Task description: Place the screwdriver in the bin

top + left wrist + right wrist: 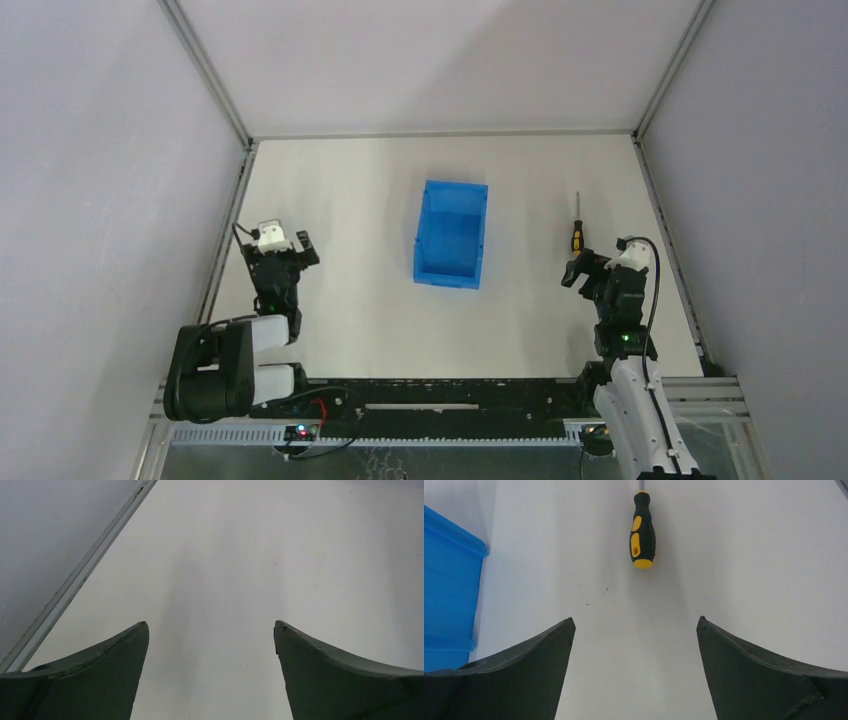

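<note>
The screwdriver (577,230) lies flat on the white table right of the bin, shaft pointing away, black-and-yellow handle (642,532) toward me. The bright blue open-top bin (452,233) stands mid-table; its wall (449,590) shows at the left of the right wrist view. My right gripper (585,265) hovers just short of the handle, open, with only bare table between its fingers (534,670). My left gripper (293,243) is far left of the bin, open and empty (211,625).
Grey enclosure walls ring the table. A metal frame rail (80,575) runs along the left edge near my left gripper, and another (665,230) lines the right edge beside the screwdriver. The arm bases sit on a black rail (450,395) at the front.
</note>
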### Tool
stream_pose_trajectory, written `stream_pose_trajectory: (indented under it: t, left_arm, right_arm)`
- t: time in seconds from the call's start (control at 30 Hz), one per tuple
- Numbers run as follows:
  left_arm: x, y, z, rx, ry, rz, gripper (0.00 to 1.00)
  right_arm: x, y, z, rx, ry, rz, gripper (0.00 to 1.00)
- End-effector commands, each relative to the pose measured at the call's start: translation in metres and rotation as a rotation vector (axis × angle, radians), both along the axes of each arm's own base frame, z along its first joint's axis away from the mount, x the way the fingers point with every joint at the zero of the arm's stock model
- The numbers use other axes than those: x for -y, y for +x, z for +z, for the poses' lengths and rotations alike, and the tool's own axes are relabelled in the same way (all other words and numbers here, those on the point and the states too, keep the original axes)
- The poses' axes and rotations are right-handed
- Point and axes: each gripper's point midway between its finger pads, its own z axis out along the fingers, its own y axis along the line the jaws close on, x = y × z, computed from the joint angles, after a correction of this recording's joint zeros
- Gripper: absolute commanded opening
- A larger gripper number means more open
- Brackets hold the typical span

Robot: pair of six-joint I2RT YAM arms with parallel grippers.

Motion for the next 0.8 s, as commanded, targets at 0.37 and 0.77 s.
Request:
stream_pose_trajectory:
  t: [0.37,0.77]
  left_arm:
    - [-0.002,0.013,0.034,0.108,0.025,0.002,1.0]
    - [-0.001,0.013,0.034,0.108,0.025,0.002,1.0]
  right_arm:
    - [0.006,0.047,0.055,-0.18,-0.02,-0.006,1.0]
    - [0.026,0.124,-0.022,-0.667,-0.066,-0.052,0.98]
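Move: The screwdriver lies lengthwise with its handle nearest; its middle is about 19 cm ahead of the right hand, roughly 1 cm to its right and 9 cm below. The middle of the blue bin stands some 13 cm ahead of this hand and 28 cm to its left, about 7 cm below. From the left hand the screwdriver is roughly 11 cm ahead, 62 cm to the right and 9 cm below. Swing the right gripper forward about 13 cm in an arc towards the screwdriver: lift some 6 cm as you set off, then sink by as much to finish low over the handle. Pitch the wrist down about 30 degrees on the way, keep the fingers wide open and touch nothing yet. ##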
